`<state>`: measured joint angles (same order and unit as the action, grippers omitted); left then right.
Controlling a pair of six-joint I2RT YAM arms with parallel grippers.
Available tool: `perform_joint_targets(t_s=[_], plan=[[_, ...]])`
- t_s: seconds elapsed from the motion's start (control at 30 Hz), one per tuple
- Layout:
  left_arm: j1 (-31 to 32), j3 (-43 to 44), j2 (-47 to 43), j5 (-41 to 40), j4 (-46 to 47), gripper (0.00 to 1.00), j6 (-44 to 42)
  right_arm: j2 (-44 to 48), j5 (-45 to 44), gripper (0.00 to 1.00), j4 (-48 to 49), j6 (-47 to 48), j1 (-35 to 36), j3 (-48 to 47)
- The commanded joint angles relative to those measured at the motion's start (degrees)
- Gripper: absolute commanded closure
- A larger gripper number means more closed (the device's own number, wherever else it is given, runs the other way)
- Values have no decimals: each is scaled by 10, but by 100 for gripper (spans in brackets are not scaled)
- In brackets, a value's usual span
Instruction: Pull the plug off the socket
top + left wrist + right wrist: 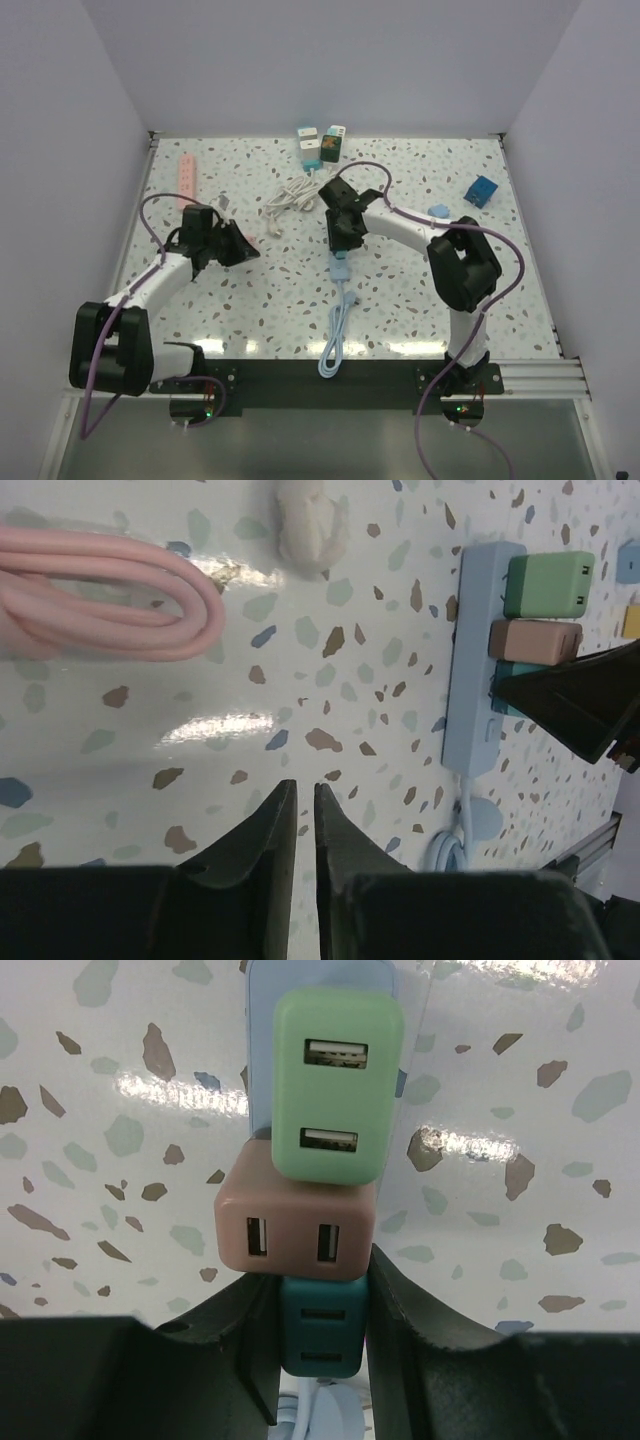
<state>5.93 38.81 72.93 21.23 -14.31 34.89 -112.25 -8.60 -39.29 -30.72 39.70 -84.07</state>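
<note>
A light-blue socket strip (341, 268) (262, 1060) lies mid-table with three plugs in a row: green (338, 1085), pink-brown (295, 1230) and teal (322, 1325). My right gripper (320, 1278) (342, 240) hangs over the strip, its fingers pressed against both sides of the teal plug, which sits in the socket. The left wrist view shows the same strip (478, 660) and plugs from the side. My left gripper (305, 795) (245, 245) hovers over bare table to the left of the strip, its fingers nearly together with nothing between them.
A pink cable loop (110, 600) and a white lump (310, 520) lie near the left gripper. A pink strip (187, 178), white cables (290, 195), chargers (320, 145) and a blue block (482, 190) sit further back. The strip's blue cord (335, 340) runs toward the near edge.
</note>
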Motion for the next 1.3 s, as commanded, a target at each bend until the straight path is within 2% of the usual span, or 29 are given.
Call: perform_joint_targets(t_s=[0.0,0.1,0.37,0.73,0.97,1.1,1.27], plan=[[35,-21,9,61,122,81,23,32,53,100,44,-33,-22,22],[78,-17,38,79,175,69,30,63,109,100,64,-55,-38,29],[161,3,104,99,303,51,48,81,192,100,90,-114,-74,26],[235,21,177,116,387,42,19,92,264,100,149,-152,-85,69],[251,34,203,61,357,39,-5,117,278,100,168,-152,-85,84],[259,41,188,-14,324,38,-10,122,279,100,169,-151,-85,88],[272,54,207,-9,328,35,4,128,294,100,185,-155,-84,97]])
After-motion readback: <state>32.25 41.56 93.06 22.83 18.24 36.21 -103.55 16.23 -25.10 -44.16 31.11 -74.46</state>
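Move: The blue socket strip's near end lies about 21 cm right of the left hand, 3 cm back and 6 cm lower; a white plug lies some 6 cm ahead, 6 cm right and 7 cm below that hand. The right hand already grips the teal plug between its pads, level with them, with the brown plug about 3 cm straight ahead and the green plug 6 cm straight ahead. Left hand swings 17 cm right, opening around the strip's near end; right lifts the gripped plug 5 cm, rolling 30°. ##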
